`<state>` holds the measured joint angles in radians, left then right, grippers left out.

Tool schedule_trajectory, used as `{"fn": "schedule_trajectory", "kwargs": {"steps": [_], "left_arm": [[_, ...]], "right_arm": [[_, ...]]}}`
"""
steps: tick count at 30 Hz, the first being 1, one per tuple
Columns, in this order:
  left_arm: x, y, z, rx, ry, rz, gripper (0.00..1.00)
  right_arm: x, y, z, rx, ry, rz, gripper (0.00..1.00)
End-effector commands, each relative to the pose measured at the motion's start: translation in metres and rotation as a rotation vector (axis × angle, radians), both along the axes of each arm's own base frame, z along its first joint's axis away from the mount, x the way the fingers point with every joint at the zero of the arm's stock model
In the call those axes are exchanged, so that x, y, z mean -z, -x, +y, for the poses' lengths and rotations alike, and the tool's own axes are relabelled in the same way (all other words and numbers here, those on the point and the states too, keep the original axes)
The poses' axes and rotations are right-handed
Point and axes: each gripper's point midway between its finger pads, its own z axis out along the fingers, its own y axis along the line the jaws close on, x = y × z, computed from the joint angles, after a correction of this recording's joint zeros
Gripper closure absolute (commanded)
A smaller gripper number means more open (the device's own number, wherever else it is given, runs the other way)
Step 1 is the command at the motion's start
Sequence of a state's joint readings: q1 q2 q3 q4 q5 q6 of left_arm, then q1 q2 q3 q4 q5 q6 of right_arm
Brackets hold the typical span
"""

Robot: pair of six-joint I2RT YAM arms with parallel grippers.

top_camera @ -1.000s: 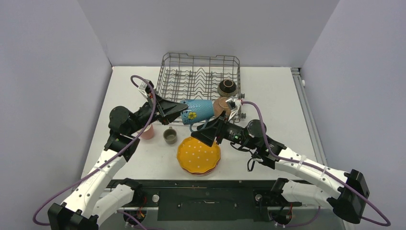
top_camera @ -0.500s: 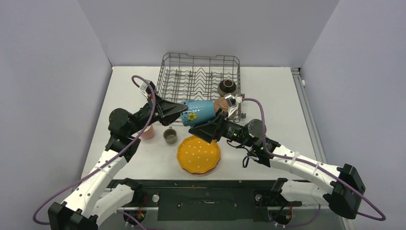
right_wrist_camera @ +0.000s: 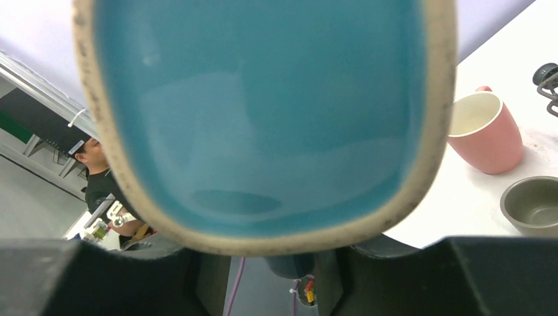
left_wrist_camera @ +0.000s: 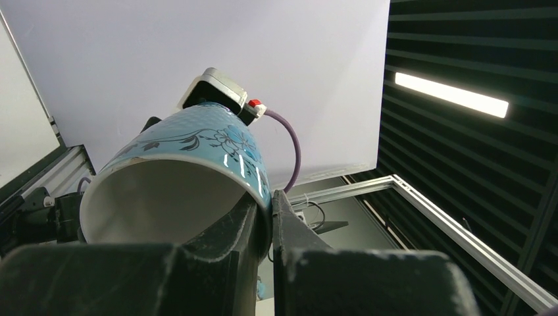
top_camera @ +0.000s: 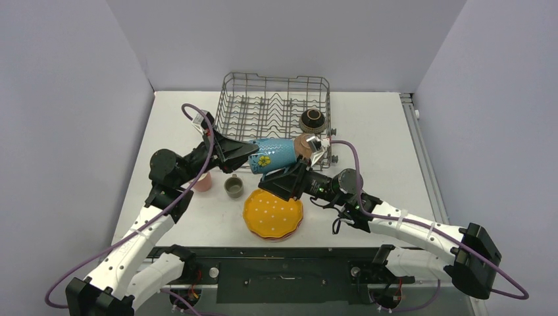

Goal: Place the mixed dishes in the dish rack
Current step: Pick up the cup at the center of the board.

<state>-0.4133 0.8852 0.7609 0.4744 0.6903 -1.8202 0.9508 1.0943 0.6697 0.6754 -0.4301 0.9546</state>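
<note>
The blue flowered mug (top_camera: pixel 273 153) hangs on its side above the table in front of the dish rack (top_camera: pixel 227 92). My left gripper (top_camera: pixel 249 150) is shut on the mug's rim (left_wrist_camera: pixel 263 191), one finger inside and one outside. My right gripper (top_camera: pixel 276 178) sits under the mug's base (right_wrist_camera: pixel 263 112), which fills the right wrist view. Its jaws stand partly open around the mug's handle (right_wrist_camera: pixel 289 264), with a gap on one side. A dark brown bowl (top_camera: pixel 312 120) is in the rack. A terracotta bowl (top_camera: pixel 304 143) lies at its front edge.
On the table stand a pink cup (top_camera: pixel 202 181) (right_wrist_camera: pixel 487 131) and a grey-green cup (top_camera: pixel 233 187) (right_wrist_camera: pixel 533 204). The orange-yellow dotted plate (top_camera: pixel 273 212) lies on a pink plate (top_camera: pixel 276 237) near the front edge. Grey walls close in the table.
My right gripper has moved left and up under the mug, and its jaws have narrowed around the handle. The left gripper and mug have stayed put.
</note>
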Motion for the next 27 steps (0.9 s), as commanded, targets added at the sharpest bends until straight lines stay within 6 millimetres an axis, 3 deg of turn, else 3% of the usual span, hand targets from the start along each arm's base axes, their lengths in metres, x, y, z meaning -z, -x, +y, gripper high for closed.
{"fn": "schedule_trajectory", "kwargs": {"steps": [1, 6, 8, 9, 10, 19, 27], "left_arm": [[-0.032, 0.013, 0.004, -0.005, 0.055, -0.121, 1.00], [-0.030, 0.013, 0.004, -0.006, 0.051, -0.113, 1.00], [-0.029, 0.013, 0.003, -0.005, 0.050, -0.110, 1.00], [-0.027, 0.012, 0.003, -0.006, 0.047, -0.105, 1.00], [-0.026, 0.012, 0.003, -0.006, 0.047, -0.103, 1.00], [-0.017, 0.010, 0.001, -0.009, 0.016, -0.081, 1.00], [-0.002, 0.009, -0.001, -0.024, -0.080, -0.088, 0.68]], "right_arm": [[-0.020, 0.003, 0.000, 0.005, -0.071, -0.057, 0.64], [-0.025, 0.000, 0.000, 0.022, -0.093, -0.061, 0.75], [-0.026, -0.001, 0.000, 0.029, -0.100, -0.065, 0.85], [-0.027, -0.001, -0.001, 0.031, -0.104, -0.068, 0.96], [-0.028, -0.002, -0.001, 0.032, -0.109, -0.072, 0.99], [-0.036, 0.001, -0.010, 0.050, -0.137, -0.103, 1.00], [-0.033, 0.000, -0.025, 0.098, -0.063, -0.156, 1.00]]}}
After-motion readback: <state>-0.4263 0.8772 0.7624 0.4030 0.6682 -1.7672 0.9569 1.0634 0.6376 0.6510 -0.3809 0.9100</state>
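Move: The blue cup hangs in mid-air, lying on its side, its middle about 5 cm right, 1 back and 4 below the left hand, whose fingers hold the rim. From the right hand the cup's middle is about 4 cm ahead and 4 above; its handle is between the open fingers. The orange plates lie about 4 cm ahead of the right hand and 28 below, the grey cup about 13 ahead, 14 left and 27 below. The blue cup's handle is pinched by the right fingers, which close from under half open until they stop on it while that hand eases about half a centimetre forward and down. Only after that do the left fingers open about a quarter of the way around the rim, the left hand sinking some 1 cm; the right hand, grip kept, sinks a little and begins to draw right. ##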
